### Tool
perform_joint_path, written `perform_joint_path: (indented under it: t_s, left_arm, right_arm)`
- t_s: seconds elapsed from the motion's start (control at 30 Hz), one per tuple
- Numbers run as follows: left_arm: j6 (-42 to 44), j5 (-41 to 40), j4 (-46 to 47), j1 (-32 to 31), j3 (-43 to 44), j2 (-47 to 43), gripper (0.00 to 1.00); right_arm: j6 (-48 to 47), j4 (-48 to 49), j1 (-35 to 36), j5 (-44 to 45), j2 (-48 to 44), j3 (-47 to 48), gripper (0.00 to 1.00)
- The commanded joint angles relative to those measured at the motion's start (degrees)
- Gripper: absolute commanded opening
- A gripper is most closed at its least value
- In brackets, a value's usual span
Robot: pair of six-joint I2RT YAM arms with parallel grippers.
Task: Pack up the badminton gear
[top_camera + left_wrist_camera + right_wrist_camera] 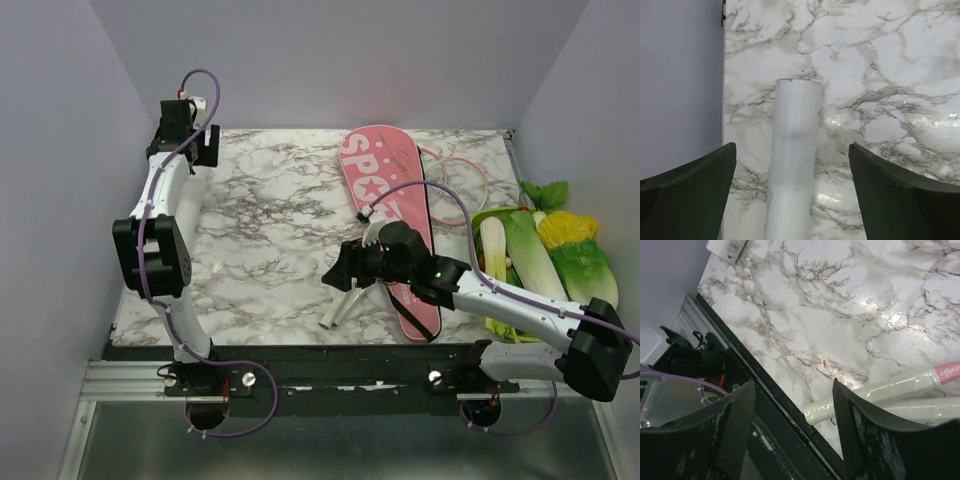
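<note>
The pink racket bag (392, 200) with white lettering lies on the marble table (270, 220), right of centre. Two white-wrapped racket handles (336, 310) lie left of its near end toward the front edge. In the right wrist view the handles (880, 390) lie beside my right gripper (792, 385). It is open and holds nothing; one handle end peeks past its right finger. My right gripper (345, 270) hovers just left of the bag's near end. At the far left my left gripper (203, 148) is open, and the white tube (792, 165) lies lengthwise between its fingers, untouched.
Green and yellow toy vegetables (545, 250) are heaped along the right edge. A thin pink racket head lies beside the bag. Grey walls enclose the table on the left, back and right. The black front rail (770, 405) runs in front of my right gripper.
</note>
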Motion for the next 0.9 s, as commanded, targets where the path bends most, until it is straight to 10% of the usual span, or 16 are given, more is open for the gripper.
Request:
perform_joint_path:
  t_s: [0.0,0.3,0.87]
  left_arm:
    - [-2.01,-1.3,8.37,-3.51,-9.43,-14.33,0.99]
    - [-5.16,-1.51,11.99,-21.77,-23.17,-33.94,0.99]
    - [-19.93,12.32,0.82,-36.82,-38.73,-56.02,0.99]
  right_arm:
    - [-1.1,-1.91,-0.11,6.69,0.99,3.75,0.73]
    - [-1.55,-9.47,-13.0,14.26,7.58,9.04,0.74]
    - [-0.41,-15.63,-34.82,21.99,12.42,9.04,0.76]
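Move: The right hand, empty and open, hovers about 15 cm above the table. The pink SPORT bag's middle lies some 24 cm ahead of it and 16 cm to the right; the racket handles are about 5 cm ahead and 3 cm right, the racket heads about 36 cm ahead and 32 cm right. The left hand has the white tube under it, middle about 8 cm back and 12 cm lower; from this hand the bag is 52 cm right and 9 cm back. Forward first and then more and more to the right, the right hand swings from the racket handles to over the pink bag, some 27 cm in all, sinking about 5 cm and turning roughly 45 degrees clockwise, fingers still open. The left hand rises off the already released tube, then sweeps about 25 cm right and 23 cm back, ending 15 cm higher, its open fingers tipping up and turning clockwise towards the bag. ##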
